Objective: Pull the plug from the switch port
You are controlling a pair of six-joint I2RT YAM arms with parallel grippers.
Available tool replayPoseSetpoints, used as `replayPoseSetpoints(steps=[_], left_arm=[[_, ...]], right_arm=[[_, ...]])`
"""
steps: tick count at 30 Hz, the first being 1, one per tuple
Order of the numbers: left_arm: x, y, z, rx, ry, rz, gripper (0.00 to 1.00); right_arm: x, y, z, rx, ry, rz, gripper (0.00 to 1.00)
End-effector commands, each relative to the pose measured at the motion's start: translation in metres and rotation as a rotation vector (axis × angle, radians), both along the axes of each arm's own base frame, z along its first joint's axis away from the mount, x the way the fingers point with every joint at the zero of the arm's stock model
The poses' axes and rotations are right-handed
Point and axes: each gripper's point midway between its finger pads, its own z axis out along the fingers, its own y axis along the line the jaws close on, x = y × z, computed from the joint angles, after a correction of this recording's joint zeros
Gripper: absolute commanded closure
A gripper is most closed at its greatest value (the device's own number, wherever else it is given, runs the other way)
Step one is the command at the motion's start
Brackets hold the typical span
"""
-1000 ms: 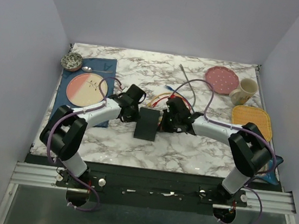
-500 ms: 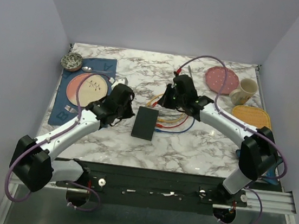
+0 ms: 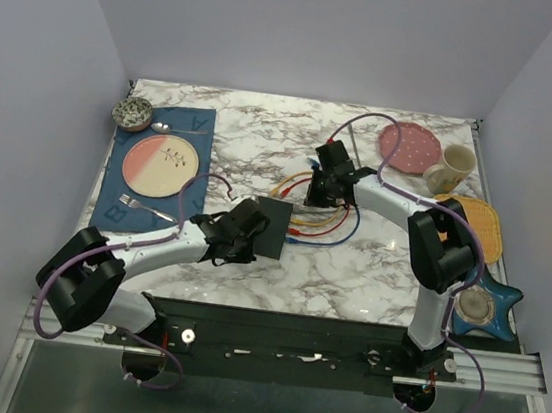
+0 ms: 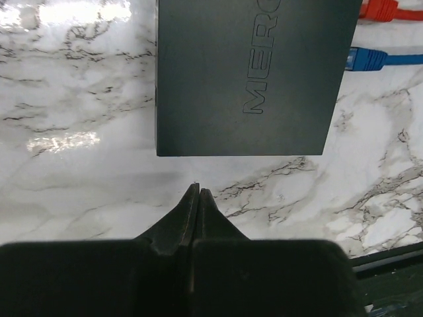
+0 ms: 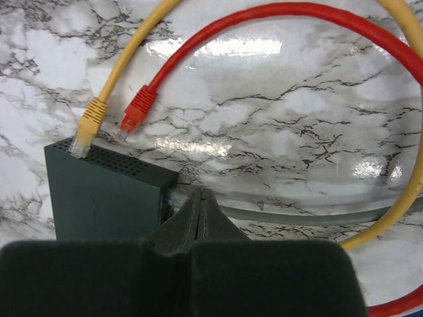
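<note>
The switch (image 3: 277,223) is a flat black box lying mid-table. A red plug (image 4: 379,9) and a blue plug (image 4: 365,59) sit at its right edge; whether they are seated in ports is unclear. My left gripper (image 4: 196,189) is shut and empty, tips just short of the switch's (image 4: 244,72) near edge. My right gripper (image 5: 199,192) is shut and empty at the corner of the switch (image 5: 99,195), over a grey cable (image 5: 297,215). A yellow plug (image 5: 87,132) touches the far corner. Another red plug (image 5: 137,109) lies loose.
Yellow, red and blue cables (image 3: 327,218) loop right of the switch. A plate (image 3: 158,165) and fork (image 3: 140,207) rest on a blue placemat (image 3: 114,209) at left. A pink plate (image 3: 409,147), mug (image 3: 449,167), yellow mat (image 3: 470,222) and star-shaped dish (image 3: 480,307) stand right.
My left arm has swung from beside the plate to the switch's near-left side. The switch has turned slightly. My right gripper has moved to the switch's far corner.
</note>
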Motion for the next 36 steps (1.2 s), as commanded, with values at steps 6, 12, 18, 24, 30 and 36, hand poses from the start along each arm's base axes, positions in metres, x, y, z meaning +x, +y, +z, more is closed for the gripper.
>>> replayPoseSetpoints(steps=[6,12,18,24,30,36], left_arm=[[-0.005,-0.028,-0.031,-0.042,0.102,-0.067,1.0],[0.007,-0.029,-0.049,-0.003,0.155,-0.036,1.0],[0.03,-0.022,-0.054,-0.052,0.195,0.047,1.0],[0.063,-0.011,-0.045,-0.095,0.206,0.137,1.0],[0.093,-0.004,-0.029,-0.091,0.177,0.208,1.0],[0.13,-0.005,-0.017,-0.06,0.158,0.221,1.0]], right_arm=[[-0.006,-0.026,-0.035,-0.079,0.085,-0.025,0.99],[-0.025,-0.034,-0.051,-0.086,0.136,-0.015,0.99],[-0.047,-0.032,-0.052,-0.024,0.163,0.002,0.99],[-0.08,-0.022,-0.051,0.072,0.203,0.033,0.99],[-0.103,-0.006,-0.042,0.124,0.211,0.075,0.99],[-0.096,0.01,-0.027,0.176,0.182,0.102,0.99]])
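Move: The switch lies with its long side pointing ahead and its plugged side to the right. Its middle is about 8 cm ahead, 3 cm right and 3 cm below my left hand, with its blue plug roughly 5 cm ahead and 8 cm right. From my right hand the switch is some 6 cm back, 7 cm left and 4 cm lower; its grey plug is only 1 cm back and 3 cm left, and the loose red plug 2 cm ahead and 5 cm left. With both grippers shut, I turn the switch clockwise between them. My left hand sinks 2 cm, slips about 5 cm right past the near end, then sweeps forward and back leftward, pushing that end out. My right hand drops 3 cm and eases right, then draws back some 6 cm, finishing with a little leftward, by the grey plug. ##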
